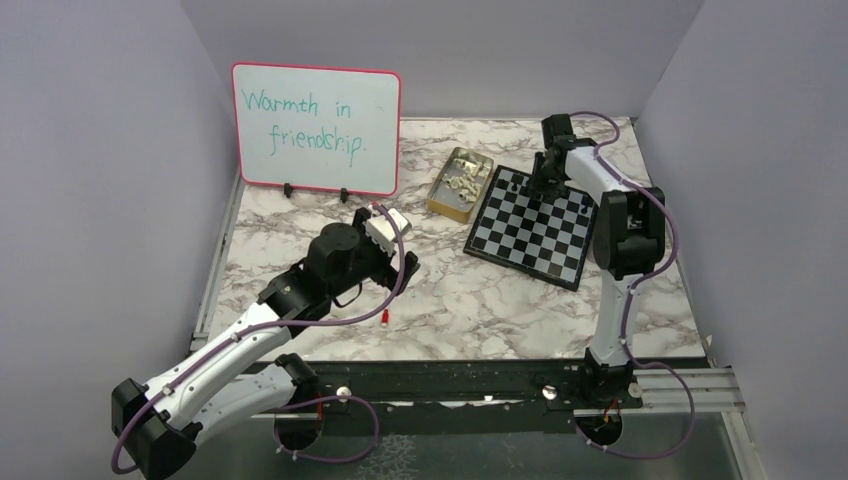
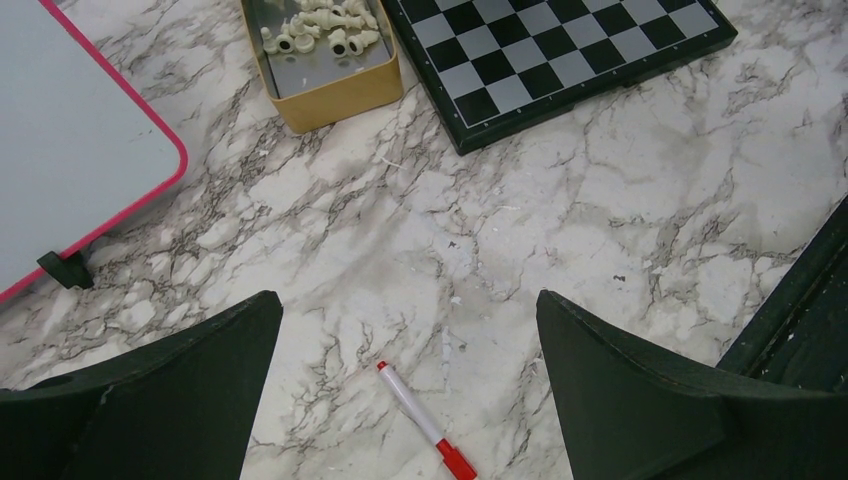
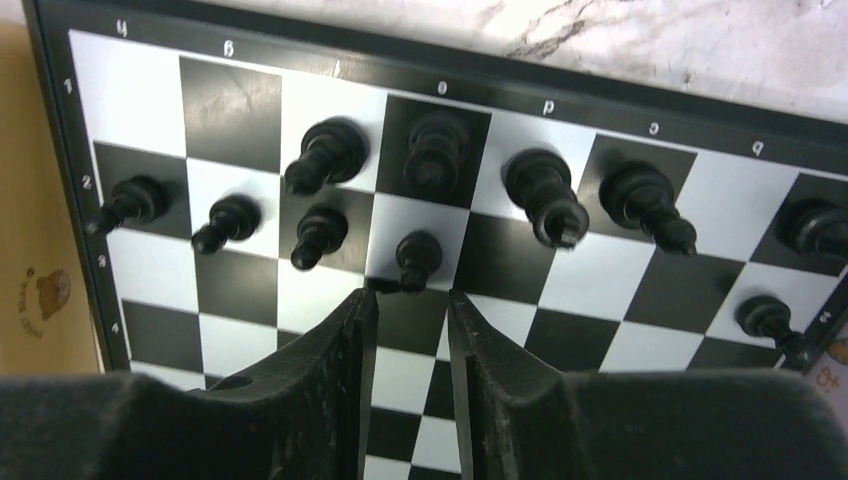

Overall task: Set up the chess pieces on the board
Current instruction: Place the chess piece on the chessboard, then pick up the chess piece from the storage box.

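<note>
The board lies at the back right of the table. Several black chess pieces stand in its two far rows. My right gripper hovers low over the board, open, with a narrow gap and nothing between the fingers. A black pawn stands just beyond its tips. The top view shows this gripper at the board's far edge. Cream chess pieces lie in a tan tin left of the board. My left gripper is wide open and empty above the marble.
A red-capped white marker lies on the table under the left gripper, also seen from above as the marker. The pink-framed whiteboard stands at the back left. Grey walls close in three sides.
</note>
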`<state>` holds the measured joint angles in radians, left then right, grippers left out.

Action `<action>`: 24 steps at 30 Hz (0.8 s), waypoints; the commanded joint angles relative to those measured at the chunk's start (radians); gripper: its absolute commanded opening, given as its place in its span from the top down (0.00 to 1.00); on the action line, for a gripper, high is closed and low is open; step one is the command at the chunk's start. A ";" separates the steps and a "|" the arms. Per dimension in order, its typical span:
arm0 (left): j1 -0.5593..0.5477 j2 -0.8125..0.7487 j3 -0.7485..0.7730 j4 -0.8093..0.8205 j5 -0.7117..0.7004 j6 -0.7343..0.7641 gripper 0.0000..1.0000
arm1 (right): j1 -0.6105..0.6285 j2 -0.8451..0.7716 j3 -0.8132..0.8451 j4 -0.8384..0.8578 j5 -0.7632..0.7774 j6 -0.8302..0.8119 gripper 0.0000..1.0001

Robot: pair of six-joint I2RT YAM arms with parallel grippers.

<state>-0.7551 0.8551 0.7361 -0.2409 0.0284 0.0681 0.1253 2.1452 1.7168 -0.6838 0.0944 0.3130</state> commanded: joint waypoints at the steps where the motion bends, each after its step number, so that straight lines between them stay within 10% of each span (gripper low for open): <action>1: -0.006 -0.012 -0.012 0.018 -0.040 0.007 0.01 | 0.007 -0.113 -0.015 -0.027 -0.047 0.006 0.61; 24: -0.006 0.019 -0.014 0.019 -0.061 0.007 0.01 | -0.255 -0.450 -0.258 0.031 0.206 -0.145 0.65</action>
<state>-0.7551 0.8722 0.7288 -0.2401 -0.0113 0.0681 -0.0605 1.7058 1.4807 -0.6823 0.2405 0.1959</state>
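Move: The black pieces lying in the grey tray are some 21 cm to the right of the right hand, about 6 cm back and 4 cm lower. The black pawn just set down stands 1 cm ahead of the fingertips, its middle 2 cm below them; its left-hand neighbour pawn is about 3 cm left and 2 cm ahead, and the lone pawn at the board's right edge 11 cm right, 3 cm back. From the left hand, those tray pieces lie roughly 52 cm right, 19 cm ahead, 21 cm below. Empty and already clear of the pawn, the right hand rises off the chessboard first, about 12 cm and drawing slightly back, its fingers staying slightly parted. Then it swings right towards the tray of black pieces, ending about 12 cm to the right and 6 cm back, sinking a centimetre as the wrist tips the fingers outward and to the right by some 15 degrees. ##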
